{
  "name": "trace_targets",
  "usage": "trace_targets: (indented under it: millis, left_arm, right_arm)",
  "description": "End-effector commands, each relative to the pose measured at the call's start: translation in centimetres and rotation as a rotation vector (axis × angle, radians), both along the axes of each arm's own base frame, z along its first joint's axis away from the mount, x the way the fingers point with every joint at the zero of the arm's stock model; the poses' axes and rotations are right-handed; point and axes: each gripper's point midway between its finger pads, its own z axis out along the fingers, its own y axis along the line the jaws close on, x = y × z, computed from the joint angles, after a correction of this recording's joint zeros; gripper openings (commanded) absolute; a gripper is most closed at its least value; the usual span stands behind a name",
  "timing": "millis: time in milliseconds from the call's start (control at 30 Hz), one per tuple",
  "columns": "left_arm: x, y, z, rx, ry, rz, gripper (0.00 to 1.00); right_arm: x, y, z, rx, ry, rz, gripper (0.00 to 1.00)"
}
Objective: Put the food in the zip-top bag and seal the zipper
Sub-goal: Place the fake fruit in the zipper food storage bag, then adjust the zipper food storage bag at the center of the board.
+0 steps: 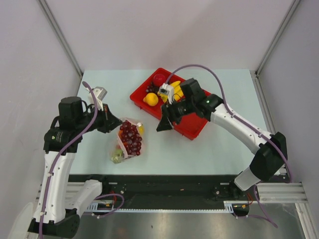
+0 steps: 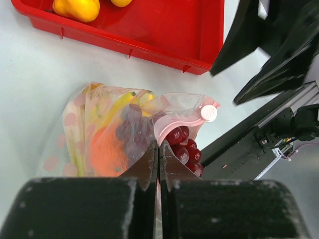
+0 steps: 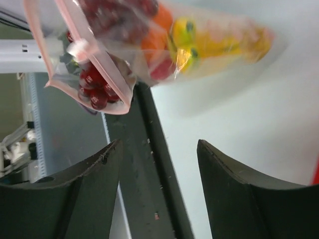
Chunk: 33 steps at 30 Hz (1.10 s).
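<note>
The zip-top bag [image 1: 127, 143] hangs from my left gripper over the table, left of the red tray. Dark red grapes [image 1: 130, 136] sit at its mouth, with an orange [image 2: 106, 152] and a banana [image 2: 119, 105] deeper inside. My left gripper [image 1: 112, 122] is shut on the bag's mouth edge [image 2: 159, 147], beside the pink zipper [image 2: 175, 124] and its white slider [image 2: 209, 113]. My right gripper [image 1: 164, 124] hangs open and empty to the right of the bag, by the tray's near-left side. In the right wrist view the bag [image 3: 199, 40] hangs beyond the open fingers [image 3: 159, 149].
The red tray [image 1: 192, 127] at the table's back centre holds a red apple [image 1: 158, 79], a yellow-orange fruit [image 1: 150, 99] and bananas [image 1: 176, 90]. The table's front edge and a black rail [image 1: 164, 186] run just below the bag.
</note>
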Motion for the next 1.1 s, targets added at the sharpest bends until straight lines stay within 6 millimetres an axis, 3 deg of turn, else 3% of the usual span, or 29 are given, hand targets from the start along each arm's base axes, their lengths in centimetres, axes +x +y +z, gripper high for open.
trace_targets:
  millis: [0, 300, 533, 800, 933, 967, 1000, 1067]
  left_arm:
    - [1.4, -0.2, 1.8, -0.05, -0.055, 0.029, 0.0]
    - [2.8, -0.7, 2.4, -0.096, -0.029, 0.044, 0.0]
    - [3.2, -0.7, 2.1, -0.099, -0.009, 0.043, 0.0]
    - [3.2, -0.7, 2.1, -0.096, -0.007, 0.036, 0.0]
    - [3.1, -0.6, 2.0, -0.093, -0.007, 0.035, 0.0]
    - [3.1, -0.7, 1.9, -0.094, -0.001, 0.031, 0.0]
    - [3.1, -0.6, 2.0, -0.094, -0.005, 0.032, 0.0]
    - [2.9, -0.6, 2.0, -0.087, -0.005, 0.025, 0.0]
  right_arm:
    - [-0.7, 1.5, 2.2, 0.13, -0.019, 0.009, 0.66]
    - [-2.3, 5.4, -2.0, 0.118, 0.091, 0.044, 0.62]
    - [-2.1, 6.3, -5.3, 0.071, 0.097, 0.018, 0.59]
    - [-2.0, 6.7, -7.4, 0.051, 0.108, 0.012, 0.55]
    - [-2.1, 7.4, -6.5, 0.101, 0.117, 0.029, 0.53]
    - [-2.3, 7.7, -6.1, 0.121, 0.114, 0.041, 0.49]
    - [-3.0, 7.9, -6.0, 0.133, 0.124, 0.079, 0.29]
    - [-3.1, 8.2, -4.7, 0.176, 0.131, 0.091, 0.08]
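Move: The free right-hand edge of the zip bag's pink rim is what my open right hand goes for, roughly 7 cm to its left, 4 cm back and 8 cm below. The red grapes in the bag mouth lie about 13 cm left, 3 cm back and 9 cm down; the red tray's middle is some 19 cm ahead, 6 cm right and 20 cm below. From my left hand, which still grips the rim, that free edge is about 9 cm right, 4 cm back and 10 cm lower. I bring my right hand down about 7 cm and across to the left by nearly as much, easing back a little, to the free side of the bag's rim beside the grapes. At the end its fingers close and begin to pinch the pink rim. Meanwhile my left hand keeps its shut grip on the rim and carries it some 2.5 cm forward, tipping slightly. ##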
